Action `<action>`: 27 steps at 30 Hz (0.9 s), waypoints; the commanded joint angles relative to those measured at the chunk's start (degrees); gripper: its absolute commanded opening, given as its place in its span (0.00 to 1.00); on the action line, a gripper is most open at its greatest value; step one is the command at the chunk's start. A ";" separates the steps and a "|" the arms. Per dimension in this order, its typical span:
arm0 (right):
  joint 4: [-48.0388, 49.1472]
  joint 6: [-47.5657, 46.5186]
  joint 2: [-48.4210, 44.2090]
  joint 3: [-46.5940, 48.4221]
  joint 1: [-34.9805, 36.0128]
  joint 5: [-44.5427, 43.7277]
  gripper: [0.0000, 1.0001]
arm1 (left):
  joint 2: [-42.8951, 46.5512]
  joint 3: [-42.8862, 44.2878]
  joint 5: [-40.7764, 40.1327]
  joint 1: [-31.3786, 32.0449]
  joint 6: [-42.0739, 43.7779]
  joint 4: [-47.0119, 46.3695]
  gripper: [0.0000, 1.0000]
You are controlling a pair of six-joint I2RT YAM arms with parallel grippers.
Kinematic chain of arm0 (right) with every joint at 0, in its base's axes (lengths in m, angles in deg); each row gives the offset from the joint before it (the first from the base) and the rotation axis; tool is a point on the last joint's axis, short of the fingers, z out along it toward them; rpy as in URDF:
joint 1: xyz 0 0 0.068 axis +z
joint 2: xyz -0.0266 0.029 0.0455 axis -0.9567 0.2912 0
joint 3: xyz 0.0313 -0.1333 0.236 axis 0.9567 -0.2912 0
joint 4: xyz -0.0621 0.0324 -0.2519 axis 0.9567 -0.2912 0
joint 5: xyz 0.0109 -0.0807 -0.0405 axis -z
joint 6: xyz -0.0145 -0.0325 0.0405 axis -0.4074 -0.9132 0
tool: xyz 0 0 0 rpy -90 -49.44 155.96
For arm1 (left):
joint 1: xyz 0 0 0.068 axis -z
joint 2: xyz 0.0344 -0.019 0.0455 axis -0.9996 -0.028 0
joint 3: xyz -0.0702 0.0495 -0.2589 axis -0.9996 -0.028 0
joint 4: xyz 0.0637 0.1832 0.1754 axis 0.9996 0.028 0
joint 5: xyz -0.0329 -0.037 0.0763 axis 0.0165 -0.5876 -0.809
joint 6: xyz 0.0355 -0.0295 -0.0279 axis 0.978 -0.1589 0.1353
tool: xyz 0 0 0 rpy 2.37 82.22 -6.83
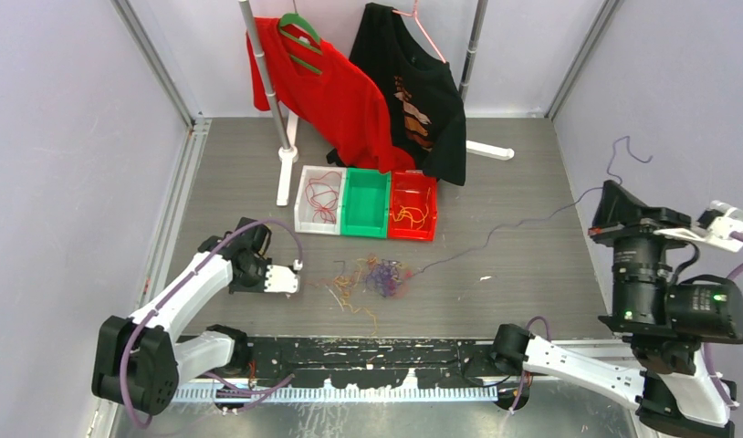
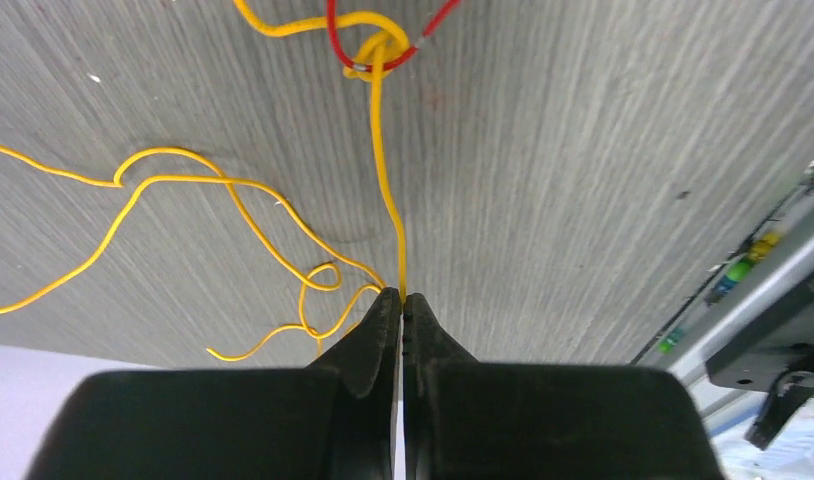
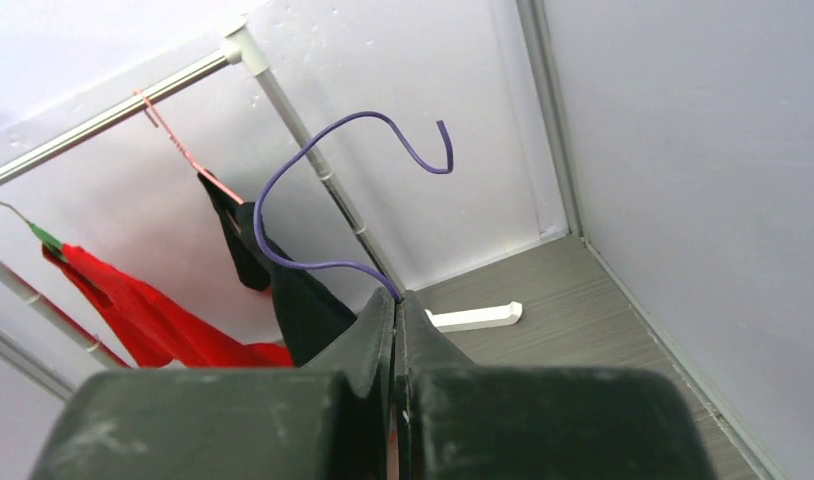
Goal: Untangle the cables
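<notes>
A tangle of thin red, yellow-orange and purple cables (image 1: pixel 379 276) lies on the grey table in the middle front. My left gripper (image 1: pixel 298 271) sits just left of it, shut on a yellow cable (image 2: pixel 381 160) that runs from my fingertips to a knot with a red cable (image 2: pixel 381 48). My right gripper (image 1: pixel 612 190) is raised at the far right, shut on a long purple cable (image 1: pixel 505 228) that stretches back to the tangle. In the right wrist view the purple cable's free end (image 3: pixel 283 180) curls above the shut gripper (image 3: pixel 398 297).
Three bins stand behind the tangle: white (image 1: pixel 301 201) with red cables, green (image 1: pixel 365 205), and red (image 1: pixel 413 237) with yellow cables. A clothes rack (image 1: pixel 286 173) holds a red shirt (image 1: pixel 336 96) and a black shirt (image 1: pixel 423 100) at the back. White walls enclose the table.
</notes>
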 commanded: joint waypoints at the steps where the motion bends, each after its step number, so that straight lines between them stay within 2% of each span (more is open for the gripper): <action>1: 3.70 -7.54 -0.05 2.70 1.55 -3.06 0.01 | -1.23 0.82 -1.98 -1.53 3.43 -6.00 0.00; 3: 5.87 -11.91 1.76 5.51 1.83 -5.31 0.01 | -1.85 1.41 -3.22 -1.59 3.86 -7.01 0.00; 5: 11.99 -18.91 2.67 8.35 1.83 -6.18 0.01 | -2.18 0.40 -4.98 -2.75 6.24 -9.93 0.00; 7: 14.13 -20.73 2.41 11.33 1.85 -4.53 0.01 | -2.97 -0.61 -5.34 -5.18 9.01 -11.86 0.00; 11: 10.26 -22.91 5.53 14.66 3.29 -3.88 0.01 | -7.04 -0.67 -5.63 -8.76 10.06 -13.12 0.00; 14: 12.28 -26.79 7.56 17.66 4.59 -3.96 0.01 | -7.87 -0.61 -5.21 -9.92 10.25 -15.10 0.00; 17: 9.01 -23.39 7.73 20.67 5.66 -1.46 0.01 | -7.81 0.53 -3.95 -10.09 9.60 -13.93 0.00; 19: 6.25 -21.93 8.94 21.71 7.93 -1.93 0.01 | -7.50 1.35 -3.07 -10.14 9.70 -12.46 0.04; 20: 4.29 -20.29 9.46 22.36 9.43 -1.75 0.01 | -7.37 1.94 -2.62 -10.14 9.52 -11.33 0.08; 21: 0.89 -17.38 9.79 23.17 10.73 -0.59 0.01 | -7.36 2.94 -1.76 -10.02 8.90 -9.33 0.18; 22: -2.09 -13.25 9.96 23.87 12.31 0.95 0.01 | -7.43 5.65 -0.38 -9.91 7.14 -6.46 0.45; 23: -3.31 -10.50 10.13 23.80 13.95 2.14 0.01 | -7.55 8.54 1.95 -9.86 4.96 -2.53 0.81; 24: -3.70 -8.63 10.51 23.39 15.71 2.96 0.01 | -7.76 11.86 4.83 -9.80 3.22 2.01 0.99; 27: -3.72 -4.69 12.38 21.80 19.64 6.04 0.01 | -9.17 25.24 16.20 -9.79 -2.35 16.61 0.99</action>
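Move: The left hand, low over the table, already pinches a yellow cable. Its knot with a red cable lies about 10 cm to the right and roughly level front to back; the purple tangle is some 32 cm right and 3 cm ahead, and the white tray about 17 cm right and 22 cm ahead. The right hand, already holding a purple cable end high up, has that tangle about 36 cm left, 4 cm ahead and 45 cm below, and the red tray 29 cm left, 21 cm ahead. Still pinching yellow, the left hand draws it about 4 cm forward and 4 cm left, low over the table, then opens wide, lets go and starts rising, drifting back right. The right hand keeps its purple end and pulls away from the tangle, right and up about 7 cm each and slightly back, then swings back left some 5 cm, still creeping up and turning counter-clockwise. ##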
